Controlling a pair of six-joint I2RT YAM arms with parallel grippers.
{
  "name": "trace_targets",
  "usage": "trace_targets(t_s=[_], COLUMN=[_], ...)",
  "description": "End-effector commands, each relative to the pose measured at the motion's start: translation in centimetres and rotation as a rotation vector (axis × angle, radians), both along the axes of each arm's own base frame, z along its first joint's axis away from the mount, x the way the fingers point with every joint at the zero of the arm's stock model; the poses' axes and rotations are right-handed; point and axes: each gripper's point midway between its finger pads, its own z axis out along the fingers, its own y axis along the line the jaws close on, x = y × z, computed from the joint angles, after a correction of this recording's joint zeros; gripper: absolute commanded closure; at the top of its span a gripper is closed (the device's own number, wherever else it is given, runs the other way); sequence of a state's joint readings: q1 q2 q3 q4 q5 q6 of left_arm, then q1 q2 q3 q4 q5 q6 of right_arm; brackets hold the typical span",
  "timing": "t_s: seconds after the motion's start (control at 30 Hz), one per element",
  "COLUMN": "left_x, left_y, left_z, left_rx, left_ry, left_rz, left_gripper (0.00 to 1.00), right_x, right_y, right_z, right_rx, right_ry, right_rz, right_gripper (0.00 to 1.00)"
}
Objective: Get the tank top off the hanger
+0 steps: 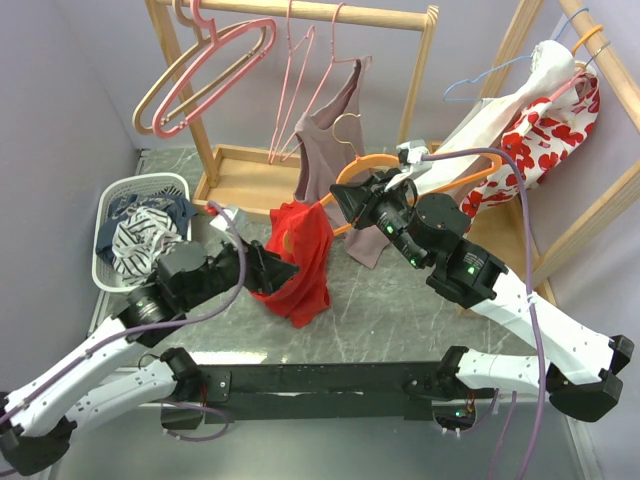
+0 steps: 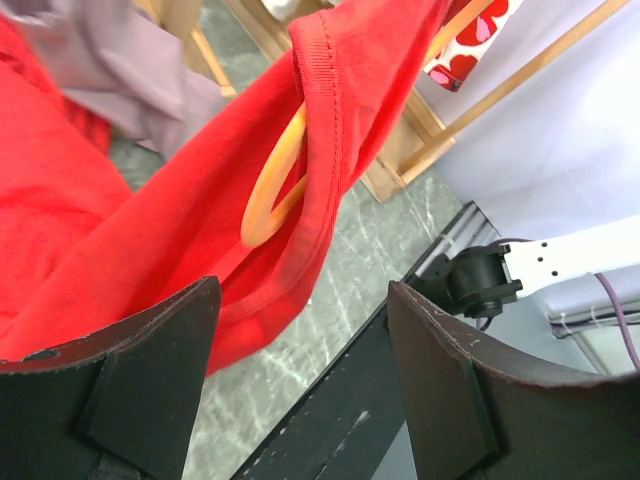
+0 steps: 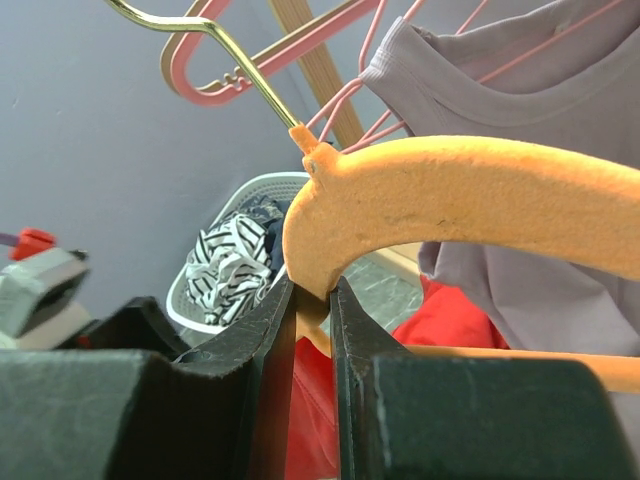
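The red tank top (image 1: 300,255) droops from one end of an orange hanger (image 1: 362,163) above the middle of the table. My right gripper (image 1: 347,197) is shut on that hanger near its hook. In the right wrist view the jaws (image 3: 312,300) pinch the orange hanger (image 3: 450,190), with red cloth (image 3: 450,320) below. My left gripper (image 1: 285,270) stands open just left of the tank top. In the left wrist view its fingers (image 2: 150,370) are wide apart with nothing between them. Past them, the tank top's strap (image 2: 320,120) is still looped round the hanger's rounded end (image 2: 272,195).
A wooden rack (image 1: 330,12) at the back carries pink hangers (image 1: 215,70) and a mauve top (image 1: 330,140). A red-and-white heart-print garment (image 1: 545,135) hangs at the right. At the left stands a white basket (image 1: 140,182) holding clothes.
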State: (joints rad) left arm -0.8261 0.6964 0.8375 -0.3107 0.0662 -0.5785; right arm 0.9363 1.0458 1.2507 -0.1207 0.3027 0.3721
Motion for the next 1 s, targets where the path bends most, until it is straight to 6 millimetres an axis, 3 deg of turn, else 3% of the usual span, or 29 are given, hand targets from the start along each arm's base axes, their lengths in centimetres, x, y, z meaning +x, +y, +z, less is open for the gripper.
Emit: trace_targets(t_s=[0.0, 0.2, 0.3, 0.33, 0.4, 0.53, 0.9, 0.97], left_x=[0.3, 2.0, 2.2, 2.3, 2.2, 2.1, 2.5, 2.4], left_y=[-2.8, -3.0, -3.1, -3.1, -3.3, -2.8, 4.1, 5.3], left_z=[0.8, -1.4, -1.6, -1.6, -1.4, -1.6, -0.1, -0.6], left_rx=[-0.083, 0.015, 0.028, 0.029, 0.044, 0.072, 0.076, 0.103], left_ry=[-0.012, 0.012, 0.007, 0.004, 0.001, 0.008, -0.029, -0.004], left_rz=[-0.079, 0.008, 0.013, 0.014, 0.000, 0.008, 0.279, 0.323], left_gripper=[0.27, 0.35, 0.54, 0.74, 0.99, 0.99, 0.99, 0.99], right_x=[-1.0, -1.3, -1.5, -1.5, -1.4, -1.1, -1.1, -1.0], right_y=[-1.4, -1.5, -1.8, -1.8, -2.0, -2.2, -5.2, -5.6], right_z=[4.6, 5.3, 5.6, 5.7, 5.6, 5.4, 5.8, 5.8], right_rx=[0.099, 0.112, 0.122, 0.122, 0.124, 0.107, 0.121, 0.103], right_ry=[-0.084, -0.094, -0.103, -0.104, -0.106, -0.102, -0.111, -0.114], right_rz=[-0.008, 0.003, 0.003, 0.001, -0.007, -0.031, -0.132, -0.151], right_gripper=[1.00, 1.00, 1.00, 1.00, 1.00, 1.00, 1.00, 1.00])
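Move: The red tank top's edge, draped over the orange hanger's left end, lies about 2 cm ahead of the left hand, 3 cm to its right and 3 cm below; that hanger end is some 5 cm ahead, 3 cm right and about level. From the right hand, gripping the hanger, the edge lies roughly 10 cm left, 6 cm back and 16 cm lower, while the lilac top hangs about 12 cm ahead, straight in front and slightly below. The red tank top's edge comes between the open left fingers as that hand goes down, right and a little forward about 5 cm; they shut and pinch it, then draw it back to the left some 5 cm, rising slightly and turning counter-clockwise. The right hand keeps its grip on the orange hanger and eases right about 3 cm, rising a little, away from the left hand. ##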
